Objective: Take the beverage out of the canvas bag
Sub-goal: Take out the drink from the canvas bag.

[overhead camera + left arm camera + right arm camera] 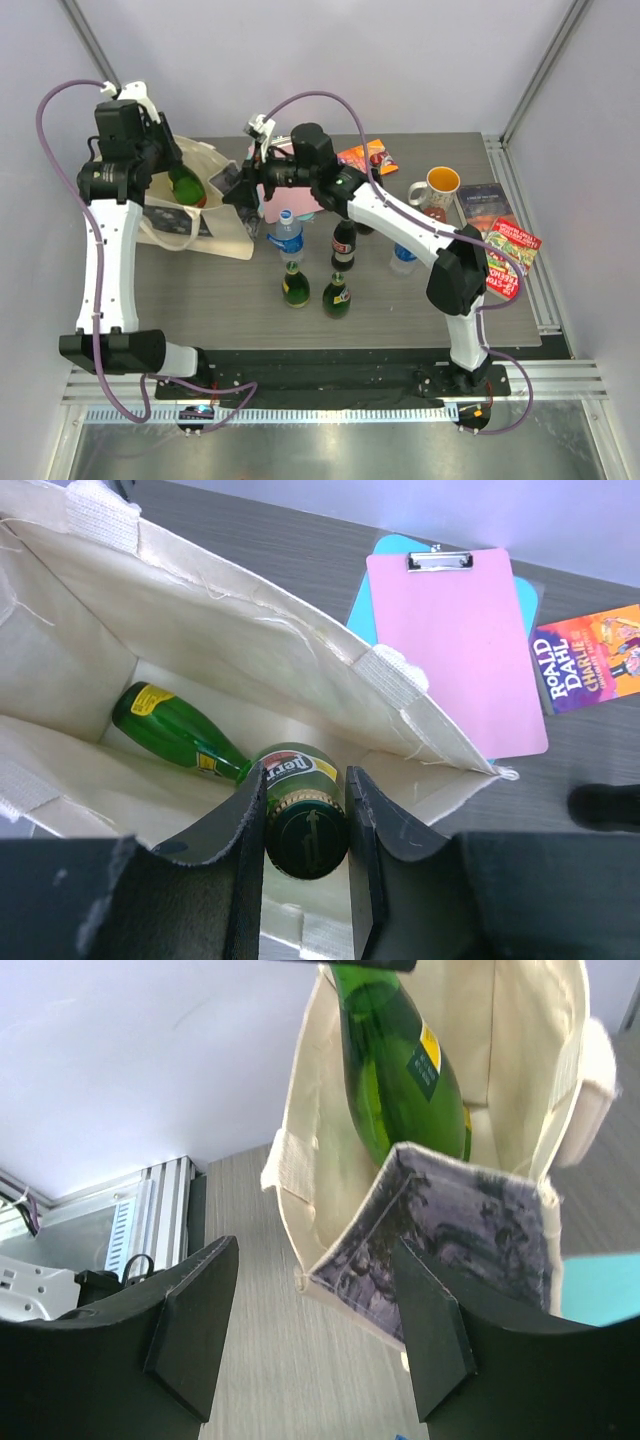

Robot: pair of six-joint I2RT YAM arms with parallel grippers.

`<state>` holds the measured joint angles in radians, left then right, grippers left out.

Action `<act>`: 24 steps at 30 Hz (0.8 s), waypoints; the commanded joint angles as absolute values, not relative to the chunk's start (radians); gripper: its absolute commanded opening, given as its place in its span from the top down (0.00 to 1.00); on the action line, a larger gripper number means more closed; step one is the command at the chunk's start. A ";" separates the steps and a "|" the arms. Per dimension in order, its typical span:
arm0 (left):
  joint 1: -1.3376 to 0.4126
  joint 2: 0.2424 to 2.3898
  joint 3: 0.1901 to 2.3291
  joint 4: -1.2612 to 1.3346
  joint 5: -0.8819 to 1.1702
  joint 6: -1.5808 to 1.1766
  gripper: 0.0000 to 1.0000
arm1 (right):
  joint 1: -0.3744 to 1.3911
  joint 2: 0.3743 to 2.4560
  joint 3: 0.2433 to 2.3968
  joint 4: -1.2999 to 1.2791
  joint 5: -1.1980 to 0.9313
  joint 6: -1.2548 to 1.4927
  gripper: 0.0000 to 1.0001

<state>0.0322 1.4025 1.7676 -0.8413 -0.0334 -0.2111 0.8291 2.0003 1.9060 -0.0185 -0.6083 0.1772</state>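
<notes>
The cream canvas bag lies on the table's left side, its mouth open. My left gripper is shut on the capped neck of a green Perrier beverage bottle, which hangs upright in the bag's mouth. A second green bottle lies on its side deep inside the bag. My right gripper stands open at the bag's near corner. The dark printed side sits just ahead of its right finger, and nothing is held.
Several upright bottles stand at the table's middle, two of them green. A pink clipboard lies right of the bag, with a Roald Dahl book beyond it. A mug and books sit at the right.
</notes>
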 commanded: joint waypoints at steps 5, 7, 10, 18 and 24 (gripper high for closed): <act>0.020 1.336 1.925 -0.798 -0.014 -0.265 1.00 | 0.833 1.957 2.069 0.044 -0.646 0.112 0.30; 0.017 1.336 1.948 -0.810 -0.009 -0.278 1.00 | 0.841 1.979 2.110 0.057 -0.624 0.117 0.25; 0.015 1.335 1.966 -0.822 -0.003 -0.296 1.00 | 0.862 2.025 2.176 0.057 -0.581 0.106 0.19; 0.015 1.318 2.014 -0.841 0.037 -0.324 1.00 | 0.902 2.161 2.322 0.064 -0.489 0.098 0.10; 0.015 1.295 2.010 -0.844 0.071 -0.354 1.00 | 0.936 2.221 2.404 0.061 -0.442 0.048 0.06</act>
<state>0.0196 1.3693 1.9438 -0.9653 0.0204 -0.3138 0.9203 2.2105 2.3306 0.0280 -0.4900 0.0868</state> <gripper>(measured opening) 0.315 0.926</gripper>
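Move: The left hand already grips the green beer bottle by its capped neck, its middle roughly 10 cm below and 1 cm ahead of the fingers. The canvas bag's middle is about 3 cm ahead, 2 cm left and 22 cm below, with another green bottle lying inside, some 9 cm ahead, 10 cm left and 31 cm down. From the empty right hand, the held bottle is about 12 cm left, 4 cm ahead and 5 cm higher; the water bottle is 9 cm right, 2 cm back and 20 cm below. Keeping its pinch on the bottle's neck, the left hand lifts it about 6 cm more while easing back and slightly right, tilting a little. The right hand climbs some 11 cm beside the bag with its fingers spreading wide, then swings left and dips a few centimetres towards the bottle's body, fingertips tipping up; it isn't yet gripping. ##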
